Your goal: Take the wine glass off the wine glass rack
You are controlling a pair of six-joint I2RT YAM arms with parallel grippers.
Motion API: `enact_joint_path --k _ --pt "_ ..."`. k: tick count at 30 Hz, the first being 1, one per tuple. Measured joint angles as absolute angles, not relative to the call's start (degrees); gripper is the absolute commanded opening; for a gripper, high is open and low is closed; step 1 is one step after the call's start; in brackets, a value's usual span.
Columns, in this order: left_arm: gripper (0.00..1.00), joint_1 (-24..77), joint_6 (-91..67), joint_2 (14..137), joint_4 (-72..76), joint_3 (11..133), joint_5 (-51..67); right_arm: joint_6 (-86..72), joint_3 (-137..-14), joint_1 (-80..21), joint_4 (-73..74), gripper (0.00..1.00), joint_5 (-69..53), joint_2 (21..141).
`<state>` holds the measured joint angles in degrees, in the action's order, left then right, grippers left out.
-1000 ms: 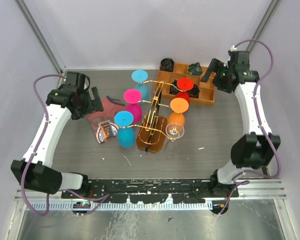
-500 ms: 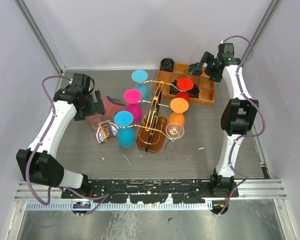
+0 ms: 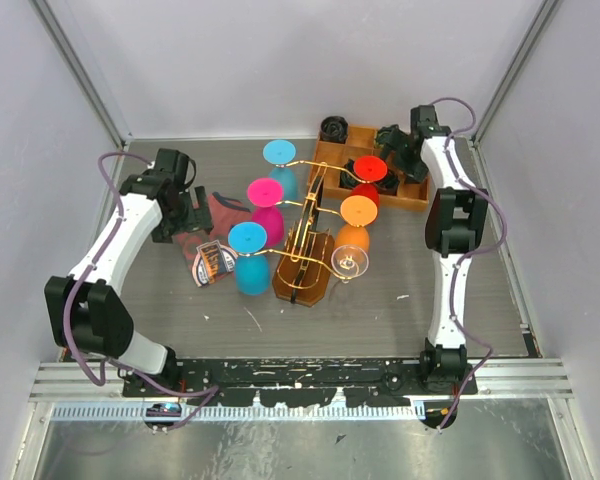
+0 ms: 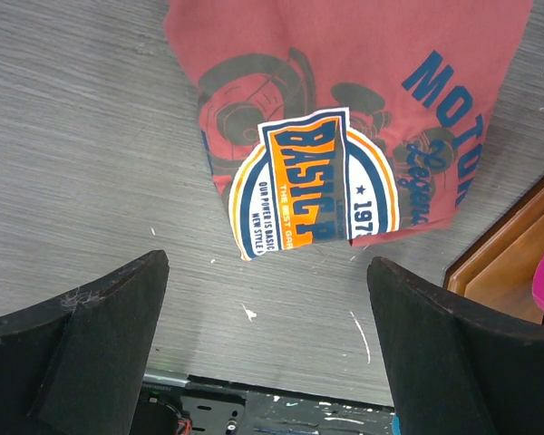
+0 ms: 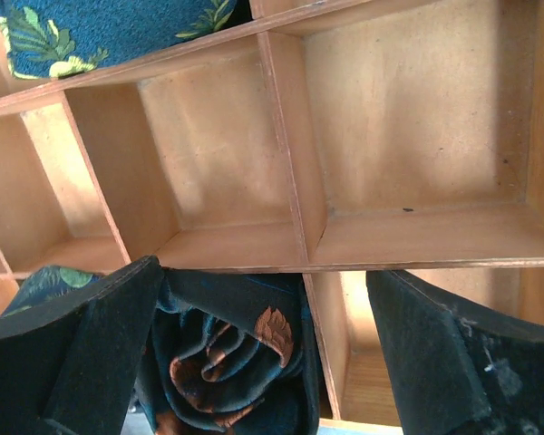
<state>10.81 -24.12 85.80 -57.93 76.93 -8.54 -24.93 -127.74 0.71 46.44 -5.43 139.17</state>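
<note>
The wine glass rack [image 3: 306, 232], gold wire on a brown wooden base, stands mid-table. Several wine glasses hang upside down from its arms: cyan [image 3: 279, 152], magenta [image 3: 266, 192] and blue [image 3: 247, 238] on the left, red [image 3: 368, 168], orange [image 3: 358, 210] and a clear one [image 3: 349, 263] on the right. My left gripper [image 3: 185, 208] hovers open left of the rack, over a printed cloth [image 4: 344, 118], nothing between its fingers [image 4: 100, 335]. My right gripper [image 3: 392, 140] is open above the wooden tray, behind and to the right of the rack, and holds nothing.
A red printed cloth [image 3: 212, 238] lies left of the rack. The compartmented wooden tray [image 3: 412, 192] at the back right holds rolled dark cloths [image 5: 227, 353] and a blue leafy one [image 5: 100, 27]. A black roll [image 3: 333, 128] sits in its back left corner. Walls close in on three sides.
The right arm has moved down and a little left, bringing its gripper lower over the tray. The left gripper has moved down, toward the cloth. Both stay open.
</note>
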Motion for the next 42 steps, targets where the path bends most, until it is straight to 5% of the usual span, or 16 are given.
enact_joint_path --k 12,30,42 --pt "0.98 10.8 -24.2 89.8 -56.6 75.3 -7.1 -30.4 -131.6 0.2 48.1 1.00 7.9 143.6" --pt "0.99 10.8 -24.6 90.7 -54.4 72.0 -5.7 -32.3 -121.5 14.9 45.6 1.00 16.6 139.1" --pt "0.98 11.1 -27.7 97.8 -48.2 71.8 -1.7 -30.7 -113.8 10.9 44.1 1.00 16.5 119.9"
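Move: Over the wooden tray's front row, the right hand has the tray's middle some 8 cm to its left, 5 cm ahead and 3 cm below. The near dark sock roll lies about 2 cm left and 1 cm back, the second one 11 cm left and level with the hand, and the teal cloth about 12 cm ahead and 5 cm left. From the left hand, the shirt's middle is about 4 cm ahead, 5 cm right and 14 cm below. Sinking some 3 cm into the tray's front row, the right hand's open fingers drag the tray about 20 cm right and 7 cm back, the hand turning clockwise some 35 degrees. It then lifts clear, rising about 13 cm and easing back left. Meanwhile the open left hand lowers about 8 cm towards the shirt. ##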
